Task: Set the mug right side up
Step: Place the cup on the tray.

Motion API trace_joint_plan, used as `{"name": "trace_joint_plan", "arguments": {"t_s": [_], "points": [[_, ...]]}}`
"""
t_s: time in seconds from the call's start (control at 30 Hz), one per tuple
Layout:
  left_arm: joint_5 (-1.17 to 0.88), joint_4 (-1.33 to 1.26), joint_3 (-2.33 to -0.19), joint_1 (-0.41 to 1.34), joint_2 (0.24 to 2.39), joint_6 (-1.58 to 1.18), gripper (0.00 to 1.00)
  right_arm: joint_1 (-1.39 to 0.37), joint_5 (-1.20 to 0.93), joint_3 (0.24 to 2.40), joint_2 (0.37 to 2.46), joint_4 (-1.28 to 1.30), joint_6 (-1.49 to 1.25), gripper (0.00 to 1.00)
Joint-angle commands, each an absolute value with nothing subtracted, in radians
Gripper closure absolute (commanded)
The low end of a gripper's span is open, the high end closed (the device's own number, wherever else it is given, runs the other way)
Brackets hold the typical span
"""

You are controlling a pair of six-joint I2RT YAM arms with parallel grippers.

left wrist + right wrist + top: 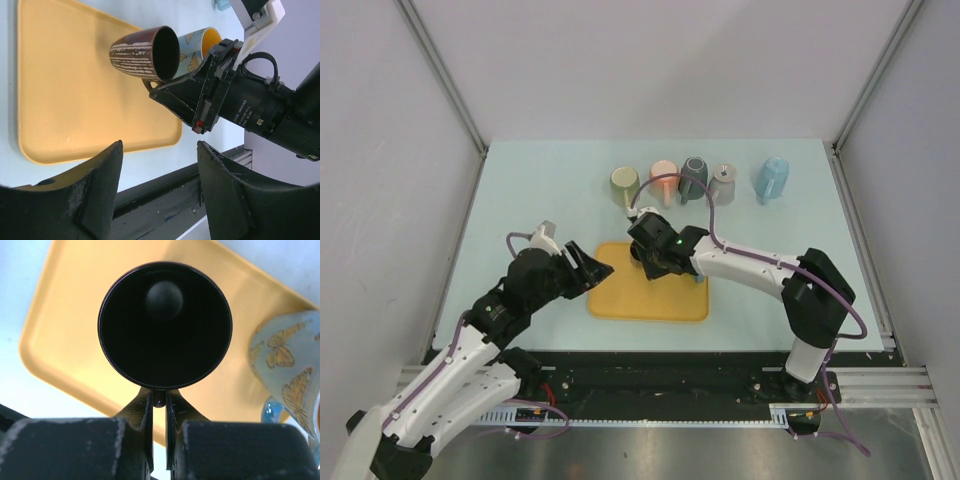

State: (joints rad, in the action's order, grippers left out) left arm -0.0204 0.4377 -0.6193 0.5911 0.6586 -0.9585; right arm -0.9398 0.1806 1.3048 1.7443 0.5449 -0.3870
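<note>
A brown mug (142, 52) with white streaks hangs tilted on its side above the yellow tray (60, 100), its dark mouth (165, 325) facing the right wrist camera. My right gripper (159, 397) is shut on the mug's handle, which sits pinched between the two fingers just below the rim. In the top view that gripper (650, 260) is over the tray's far edge and covers most of the mug. My left gripper (600, 270) hovers at the tray's left side, open and holding nothing (160, 147), pointing toward the mug.
A butterfly-patterned mug (197, 42) lies right beside the brown one at the tray's right side (287, 365). Along the back of the table stand several mugs: green (624, 185), pink (663, 180), dark grey (693, 175), grey (722, 183), blue (772, 178).
</note>
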Motion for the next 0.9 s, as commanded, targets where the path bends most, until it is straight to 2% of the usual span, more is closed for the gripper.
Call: {"name": "trace_joint_plan", "arguments": {"t_s": [0.0, 0.13, 0.17, 0.2, 0.23, 0.87], "points": [[-0.003, 0.44, -0.653, 0.584, 0.624, -0.94, 0.35, -0.979, 0.201, 1.436, 1.776, 0.503, -0.354, 1.0], [-0.003, 0.44, -0.669, 0.581, 0.606, -0.94, 0.35, -0.991, 0.215, 1.512, 1.831, 0.541, -0.341, 1.0], [0.589, 0.442, -0.679, 0.572, 0.615, -0.94, 0.02, -0.986, 0.221, 1.522, 1.836, 0.549, -0.336, 1.0], [0.592, 0.443, -0.684, 0.568, 0.623, -0.009, 0.02, -0.976, 0.222, 1.537, 1.845, 0.558, -0.33, 1.0], [0.583, 0.449, -0.692, 0.563, 0.633, -0.794, 0.02, -0.97, 0.227, 1.543, 1.854, 0.583, -0.327, 1.0], [0.534, 0.462, -0.675, 0.551, 0.709, -0.877, 0.02, -0.864, 0.222, 1.577, 1.891, 0.732, -0.351, 1.0]]}}
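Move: The right hand already grips the brown mug by its handle; the spot for it on the tray's far side lies about 6 cm ahead, 2 cm left and 7 cm below. The blue mug stands some 4 cm ahead, 9 cm right and 3 cm lower; the green mug about 20 cm ahead, 6 cm left. From the left hand, that tray spot is roughly 12 cm ahead, 9 cm right, 17 cm below. Keep the right fingers shut on the brown mug's handle; swing the still-tilted mug about 5 cm left with a slight lift, then back right past its start and some 4 cm forward, lowering again, towards the tray's far edge and the blue mug. Meanwhile draw the left gripper left and forward, away from the mug, turning it counter-clockwise and opening it wide. ##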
